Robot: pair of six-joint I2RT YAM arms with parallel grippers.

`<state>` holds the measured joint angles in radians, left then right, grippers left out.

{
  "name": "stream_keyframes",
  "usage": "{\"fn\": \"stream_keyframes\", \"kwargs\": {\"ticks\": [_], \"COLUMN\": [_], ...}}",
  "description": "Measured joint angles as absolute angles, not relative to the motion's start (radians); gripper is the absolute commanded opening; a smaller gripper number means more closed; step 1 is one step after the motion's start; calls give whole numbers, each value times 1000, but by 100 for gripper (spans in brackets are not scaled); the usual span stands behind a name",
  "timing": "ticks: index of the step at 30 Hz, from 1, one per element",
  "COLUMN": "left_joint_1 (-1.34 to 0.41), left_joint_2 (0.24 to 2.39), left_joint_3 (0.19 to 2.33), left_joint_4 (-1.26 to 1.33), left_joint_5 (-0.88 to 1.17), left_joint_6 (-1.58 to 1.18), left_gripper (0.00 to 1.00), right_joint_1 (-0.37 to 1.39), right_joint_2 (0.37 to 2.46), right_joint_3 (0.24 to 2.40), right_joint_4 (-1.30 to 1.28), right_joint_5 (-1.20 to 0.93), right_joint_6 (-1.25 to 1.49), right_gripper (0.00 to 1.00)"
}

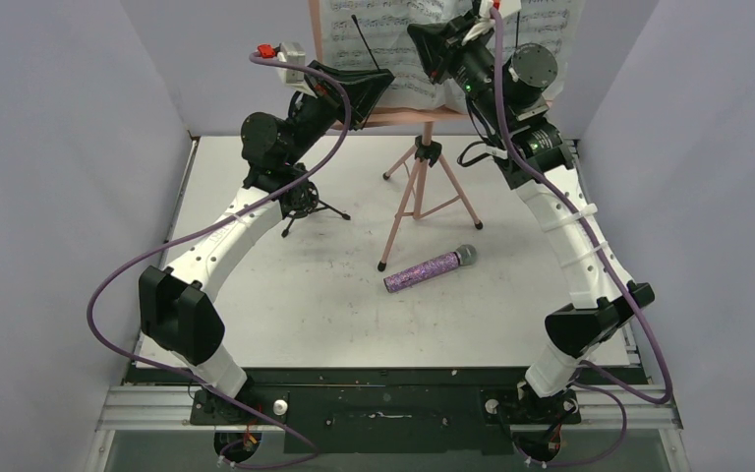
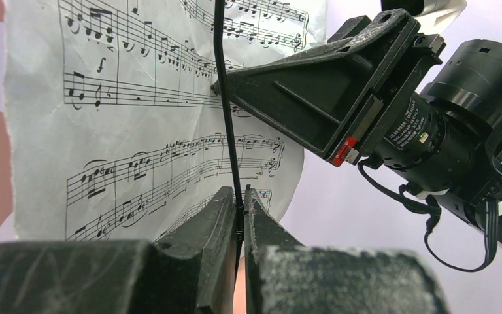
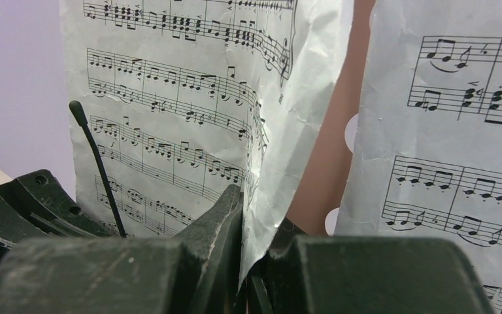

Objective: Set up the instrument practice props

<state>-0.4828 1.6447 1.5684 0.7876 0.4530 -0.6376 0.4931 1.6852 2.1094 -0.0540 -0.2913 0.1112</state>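
Observation:
The pink music stand (image 1: 421,182) stands on its tripod legs at the back of the table. Two sheet-music pages (image 1: 388,44) (image 1: 553,28) lean on its desk. My left gripper (image 2: 238,191) is shut on the stand's thin black page-holder wire (image 2: 223,98), which crosses the left page (image 2: 137,111). My right gripper (image 3: 256,208) is shut on the crumpled right edge of that left page (image 3: 189,98); the other page (image 3: 451,131) sits to its right. The purple glitter microphone (image 1: 431,268) lies flat on the table. A small black tripod (image 1: 305,204) stands under my left arm.
Grey walls close in the table on the left, right and back. My right gripper's body (image 2: 340,98) hangs close beside my left gripper, in front of the stand. The stand's legs (image 1: 400,211) spread toward the microphone.

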Motion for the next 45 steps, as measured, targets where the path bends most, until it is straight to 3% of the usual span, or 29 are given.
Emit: {"fn": "stream_keyframes", "kwargs": {"ticks": [26, 30, 32, 36, 45], "left_joint_1": [-485, -485, -485, -485, -485], "left_joint_2": [1624, 1620, 1616, 1608, 1571], "left_joint_3": [1571, 1570, 1568, 1564, 1560], "left_joint_4": [739, 729, 727, 724, 731], "left_joint_5": [455, 450, 445, 427, 388], "left_joint_6": [-549, -541, -538, -536, -528], "left_gripper": [0, 10, 16, 22, 29], "right_joint_1": [532, 542, 546, 552, 558], "right_joint_2": [1610, 1610, 1611, 1610, 1593], "right_joint_3": [1943, 1943, 1943, 1941, 1927], "right_joint_4": [15, 21, 24, 26, 23], "right_joint_5": [-312, -311, -311, -295, -238], "right_joint_6": [57, 57, 57, 60, 65], "right_gripper": [5, 7, 17, 26, 29]}}
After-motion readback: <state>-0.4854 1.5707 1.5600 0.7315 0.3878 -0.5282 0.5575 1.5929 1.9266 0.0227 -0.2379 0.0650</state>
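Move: Your left fingers already pinch the stand's left wire, held off the desk; the left music sheet behind it has its middle about 7 cm ahead, 2 cm left and 5 cm higher. Your right fingers hold that sheet's right edge, its middle some 3 cm ahead, 5 cm left and 1 cm above them. From the right hand, the pinched part of the wire is roughly 4 cm back, 3 cm left and 4 cm below, and the other sheet's middle is 3 cm ahead and 15 cm right. Keep the left gripper still on the wire while the right gripper carries the sheet's edge back, down and left, about 2 cm each way. Then open both grippers part-way, letting go of wire and paper together; as it opens, ease the left hand up and left by some 3 cm, drawing slightly back, and let the right drift barely 1 cm back to the right. ##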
